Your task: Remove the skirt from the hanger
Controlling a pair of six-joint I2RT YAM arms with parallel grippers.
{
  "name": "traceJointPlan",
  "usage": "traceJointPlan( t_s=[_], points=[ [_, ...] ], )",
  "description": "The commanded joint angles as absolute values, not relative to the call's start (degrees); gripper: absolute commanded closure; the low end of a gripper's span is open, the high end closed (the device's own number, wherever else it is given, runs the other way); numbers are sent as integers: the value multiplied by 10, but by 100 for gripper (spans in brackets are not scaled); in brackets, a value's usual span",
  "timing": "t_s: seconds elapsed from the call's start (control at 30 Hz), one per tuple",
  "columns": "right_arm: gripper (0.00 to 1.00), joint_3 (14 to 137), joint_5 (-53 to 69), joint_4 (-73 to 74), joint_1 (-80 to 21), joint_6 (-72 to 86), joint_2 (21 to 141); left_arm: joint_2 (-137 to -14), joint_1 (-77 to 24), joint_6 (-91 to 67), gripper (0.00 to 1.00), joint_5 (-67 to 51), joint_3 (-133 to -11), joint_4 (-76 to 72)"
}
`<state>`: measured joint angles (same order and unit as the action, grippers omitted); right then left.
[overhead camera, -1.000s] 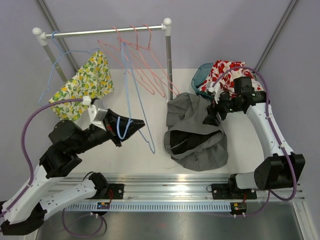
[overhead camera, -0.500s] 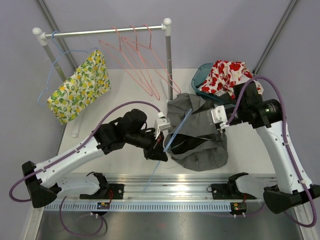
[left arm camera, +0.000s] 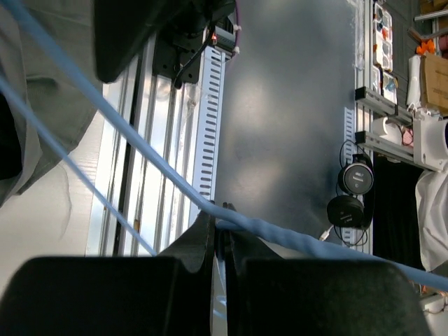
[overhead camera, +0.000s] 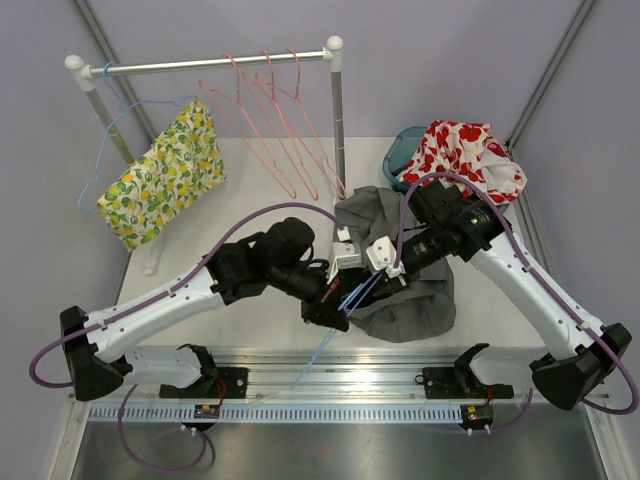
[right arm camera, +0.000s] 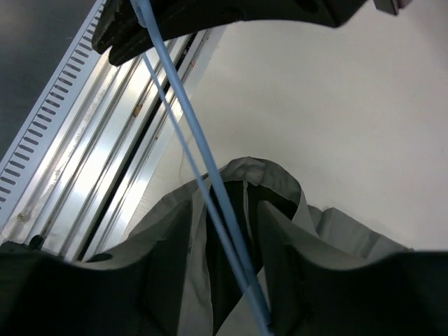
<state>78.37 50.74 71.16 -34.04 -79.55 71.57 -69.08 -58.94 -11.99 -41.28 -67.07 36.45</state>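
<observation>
The grey skirt (overhead camera: 405, 295) lies crumpled on the table right of centre. A blue wire hanger (overhead camera: 338, 312) runs slanting from the skirt's near left edge out over the table's front rail. My left gripper (overhead camera: 335, 308) is shut on the hanger (left arm camera: 140, 150), and the wire is pinched at my left gripper's (left arm camera: 222, 224) tips. My right gripper (overhead camera: 376, 268) hovers at the skirt's left side. In its wrist view my right gripper (right arm camera: 225, 206) stands open, with the hanger's two wires (right arm camera: 189, 147) and the skirt's open waistband (right arm camera: 269, 178) between its fingers.
A clothes rail (overhead camera: 215, 65) at the back carries pink hangers (overhead camera: 275, 115), a blue hanger (overhead camera: 105, 130) and a lemon-print garment (overhead camera: 160, 175). A teal basket (overhead camera: 400, 150) with a red-flowered garment (overhead camera: 465, 155) stands at the back right. The aluminium rail (overhead camera: 330, 375) borders the near edge.
My left arm has swung right from beside the rack, carrying the blue hanger to the skirt. My right arm came from near the basket to the skirt's left side, its jaws narrowing.
</observation>
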Motion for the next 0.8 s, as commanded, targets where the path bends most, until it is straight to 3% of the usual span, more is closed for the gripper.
traceJointPlan(
  t_s=[0.0,0.07,0.17,0.27,0.3,0.33,0.4,0.53,0.77],
  points=[
    [54,781,476,683,-352,-773,714,-686,-593,-114,100,-432,-698,342],
    [65,781,476,688,-353,-775,715,-682,-593,-113,100,-427,-695,341],
    [100,780,475,688,-354,-779,711,-671,-593,-110,100,-404,-691,335],
    [100,761,473,674,-354,-769,686,-641,-593,-104,78,-345,-679,320],
    [100,761,473,676,-354,-763,679,-627,-593,-100,66,-324,-662,314],
    [100,767,473,680,-354,-748,676,-611,-593,-97,46,-303,-652,305],
    [100,770,471,681,-354,-690,665,-551,-593,-83,23,-238,-605,270],
    [100,766,461,663,-352,-612,640,-432,-593,-27,10,-192,-501,201],
    [100,768,495,674,-334,-553,655,-333,-594,105,9,-185,-411,143]
  ],
)
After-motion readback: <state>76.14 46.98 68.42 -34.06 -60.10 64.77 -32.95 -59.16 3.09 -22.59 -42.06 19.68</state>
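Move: The blue hanger, already free of the skirt, is still pinched in the left hand, and another stretch of it runs right between the right hand's half-open fingers. The grey skirt lies on the table roughly 12 cm ahead of the right hand, some 7 cm to its right and about 22 cm below. From the left hand the skirt is about 18 cm ahead, 12 cm to the right and equally far below. The blue hanger passes to the right hand, whose fingers finish closing and pinch it while that hand eases only about 2 cm back and to the right, turning slightly clockwise. Once that grip is shut, the left fingers open wide, let go, and draw away some 7 cm left and a little forward, the wrist rolling and its fingers tipping up, roughly 40 degrees in all. ##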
